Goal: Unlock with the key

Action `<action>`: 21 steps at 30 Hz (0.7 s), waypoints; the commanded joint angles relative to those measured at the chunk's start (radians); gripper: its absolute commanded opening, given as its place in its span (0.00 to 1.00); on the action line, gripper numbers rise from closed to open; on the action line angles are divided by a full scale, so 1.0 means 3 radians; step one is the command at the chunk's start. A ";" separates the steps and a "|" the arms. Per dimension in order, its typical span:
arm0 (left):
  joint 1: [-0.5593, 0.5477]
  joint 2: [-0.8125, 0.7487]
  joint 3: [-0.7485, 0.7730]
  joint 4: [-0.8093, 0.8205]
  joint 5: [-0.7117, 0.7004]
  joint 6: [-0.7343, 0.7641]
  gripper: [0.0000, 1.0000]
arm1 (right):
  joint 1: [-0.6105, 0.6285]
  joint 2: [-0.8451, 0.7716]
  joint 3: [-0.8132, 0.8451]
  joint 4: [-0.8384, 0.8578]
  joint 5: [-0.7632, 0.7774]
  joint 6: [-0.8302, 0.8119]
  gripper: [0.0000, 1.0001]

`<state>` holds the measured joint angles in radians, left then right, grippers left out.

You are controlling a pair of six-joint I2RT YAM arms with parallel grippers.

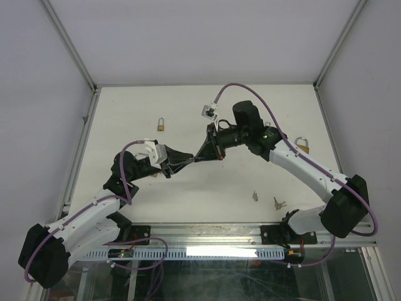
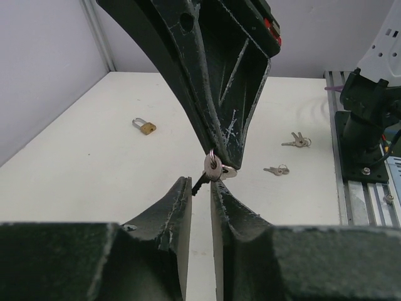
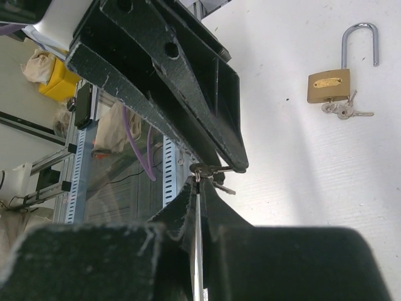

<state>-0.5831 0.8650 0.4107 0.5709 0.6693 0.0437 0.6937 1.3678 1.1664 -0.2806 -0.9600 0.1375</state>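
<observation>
My two grippers meet in mid-air over the middle of the table. The right gripper point(image 3: 199, 179) is shut on the ring of a small bunch of silver keys point(image 3: 213, 169), which juts out sideways from its tips. In the left wrist view the key bunch point(image 2: 216, 169) hangs under the right gripper's tips, its dark blade reaching between the tips of my left gripper point(image 2: 200, 182). The left jaws stand open by a narrow gap. A brass padlock point(image 1: 161, 125) lies at the back left. A second padlock point(image 3: 329, 84) lies under my left gripper with keys point(image 3: 341, 111) at its base.
Two more key bunches point(image 1: 255, 196) point(image 1: 278, 202) lie near the front right of the table. A metal rail point(image 1: 207, 233) runs along the near edge. White walls with metal posts close in the back and both sides.
</observation>
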 commanded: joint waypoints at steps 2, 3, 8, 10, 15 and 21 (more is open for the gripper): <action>-0.0035 -0.0010 0.0045 0.0281 0.0011 0.0120 0.07 | 0.0015 -0.0143 0.0022 0.0156 -0.0103 0.0007 0.00; -0.0032 -0.0019 0.0047 0.0253 0.0011 0.0120 0.01 | 0.0016 -0.0154 0.0014 0.0153 -0.0100 0.0004 0.00; -0.0032 -0.0106 0.0128 -0.0082 -0.0007 0.0103 0.00 | -0.0014 -0.0189 -0.0002 -0.0015 -0.0016 -0.0118 0.00; -0.0035 -0.0143 0.0209 -0.0362 0.0037 0.0065 0.00 | -0.0041 -0.0176 0.0002 -0.0109 0.0033 -0.0174 0.00; -0.0035 -0.0136 0.0549 -0.1505 -0.0128 0.0168 0.00 | -0.0047 -0.0067 0.0204 -0.0666 0.0101 -0.0550 0.48; -0.0042 -0.0115 0.0962 -0.2566 -0.0239 0.0437 0.00 | -0.0053 -0.0110 0.0279 -0.0776 0.0244 -0.0783 0.62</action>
<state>-0.5838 0.8387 0.6121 0.0307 0.6270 0.1177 0.6827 1.3548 1.1862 -0.4915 -0.8928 -0.0238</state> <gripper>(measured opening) 0.006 0.598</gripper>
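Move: Right at the left fingertips, about 1 cm to the right and level with them, is the key on its ring, held in mid-air by the shut right gripper, about 1 cm left of the right hand's point. From the left hand, the open padlock on the table is some 17 cm left, 4 cm ahead and 23 cm below. The small padlock is about 16 cm left and 22 cm ahead, equally low. Closing its slightly open fingers on the key, the left hand takes its grip before the right lets go. The right fingers then spread wide and the right hand backs off about 2 cm to the right and 2 cm down. The left hand sinks about 1.5 cm and draws about 1 cm left with the key, its fingers tipping down some 10 degrees. ##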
